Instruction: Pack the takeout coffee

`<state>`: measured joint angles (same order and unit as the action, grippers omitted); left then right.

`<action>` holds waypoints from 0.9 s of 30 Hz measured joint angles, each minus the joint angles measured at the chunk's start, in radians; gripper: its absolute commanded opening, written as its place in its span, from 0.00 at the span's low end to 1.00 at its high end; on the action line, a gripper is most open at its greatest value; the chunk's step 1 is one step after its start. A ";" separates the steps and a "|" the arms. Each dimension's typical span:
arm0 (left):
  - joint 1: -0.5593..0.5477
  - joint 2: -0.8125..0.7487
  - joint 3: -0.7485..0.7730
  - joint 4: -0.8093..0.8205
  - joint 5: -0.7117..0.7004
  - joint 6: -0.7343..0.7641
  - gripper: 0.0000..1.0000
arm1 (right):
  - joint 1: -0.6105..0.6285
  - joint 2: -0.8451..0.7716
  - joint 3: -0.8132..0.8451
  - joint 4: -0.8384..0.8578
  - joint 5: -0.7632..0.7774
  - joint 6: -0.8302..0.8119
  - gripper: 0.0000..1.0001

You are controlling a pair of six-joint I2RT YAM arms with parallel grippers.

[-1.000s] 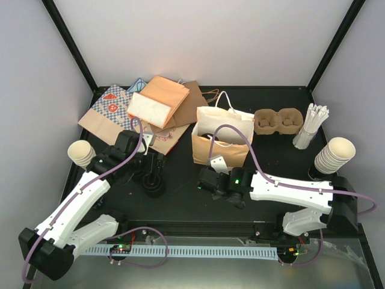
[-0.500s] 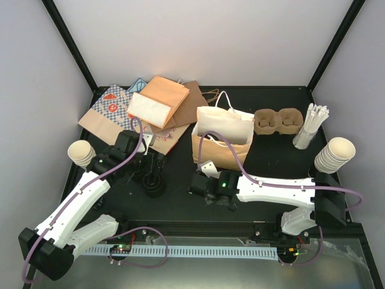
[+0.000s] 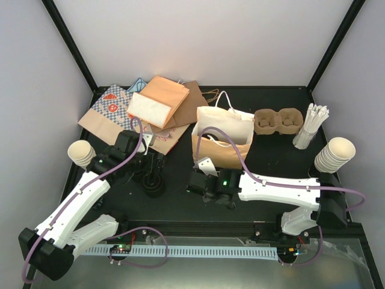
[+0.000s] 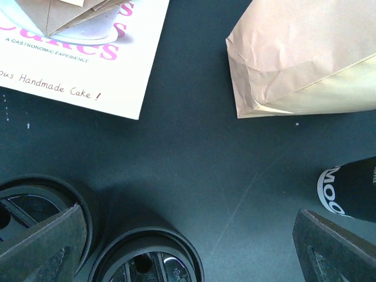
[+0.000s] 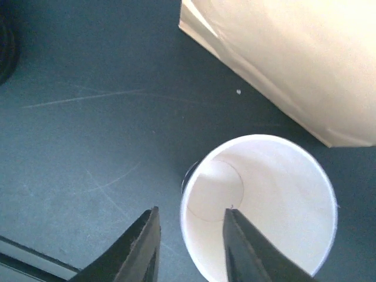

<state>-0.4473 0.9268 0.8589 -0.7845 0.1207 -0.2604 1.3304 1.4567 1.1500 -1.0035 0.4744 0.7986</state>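
Observation:
A lidless cream paper cup [image 5: 258, 200] stands upright on the black table beside the open paper bag [image 5: 282, 59]. My right gripper [image 5: 191, 212] straddles its near rim, one finger outside and one inside, both clear of the cup wall, so it is open. In the top view the right gripper [image 3: 201, 182] hides the cup. The brown pulp carrier [image 3: 278, 121] sits empty at the back right. My left gripper [image 4: 188, 235] is wide open just above two black lids [image 4: 147, 261], holding nothing. A capped cup is in view inside the open bag.
Stacks of lidless cups stand at the right edge [image 3: 334, 155] and the left edge [image 3: 80, 153]. A holder of white sticks [image 3: 313, 123] is at the back right. Flat paper bags [image 3: 150, 108] lie at the back left. The open bag [image 3: 221, 141] stands mid-table.
My right arm has slid left and nearer along the table, and its jaws have parted from shut, letting go of the cup rim. The left arm has not moved.

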 measured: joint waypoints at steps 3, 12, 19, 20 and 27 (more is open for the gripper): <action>0.000 -0.003 0.000 0.000 -0.005 0.000 0.99 | 0.000 -0.022 0.035 -0.014 0.015 -0.005 0.51; 0.000 -0.031 0.000 -0.005 -0.052 -0.006 0.99 | 0.000 -0.121 0.116 -0.019 0.091 -0.029 0.83; 0.000 -0.100 0.004 -0.029 -0.079 -0.045 0.99 | 0.000 -0.256 0.087 0.104 0.137 -0.087 0.99; 0.000 -0.100 0.005 -0.038 -0.082 -0.055 0.99 | 0.000 -0.286 0.064 0.139 0.148 -0.097 1.00; 0.000 -0.063 0.031 -0.130 -0.095 -0.133 0.99 | 0.001 -0.525 -0.230 0.449 0.169 -0.248 1.00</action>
<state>-0.4473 0.8639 0.8894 -0.9146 0.0261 -0.3931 1.3312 0.9318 0.9199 -0.5545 0.6437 0.5507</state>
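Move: The takeout cup stands upright just below the right fingers, its middle about 4 cm right, 2 cm ahead and 8 cm down. From that hand the paper bag lies some 20 cm ahead and 4 cm right, and the near lid stack 22 cm left and 5 cm ahead. The left hand has that stack about 4 cm left, 4 cm back and 12 cm below; the far stack is 7 cm left of it and 5 cm farther out. With the cup already let go, the right hand climbs about 13 cm straight off its rim, fingers spreading from barely parted to wide open. Near the top it edges right while the fingertips swing up, forward and left by nearly 40 degrees. The left hand, fingers still wide, shifts some 3 cm left and back towards the near lid stack, rising 2 cm and sinking again, touching nothing. ##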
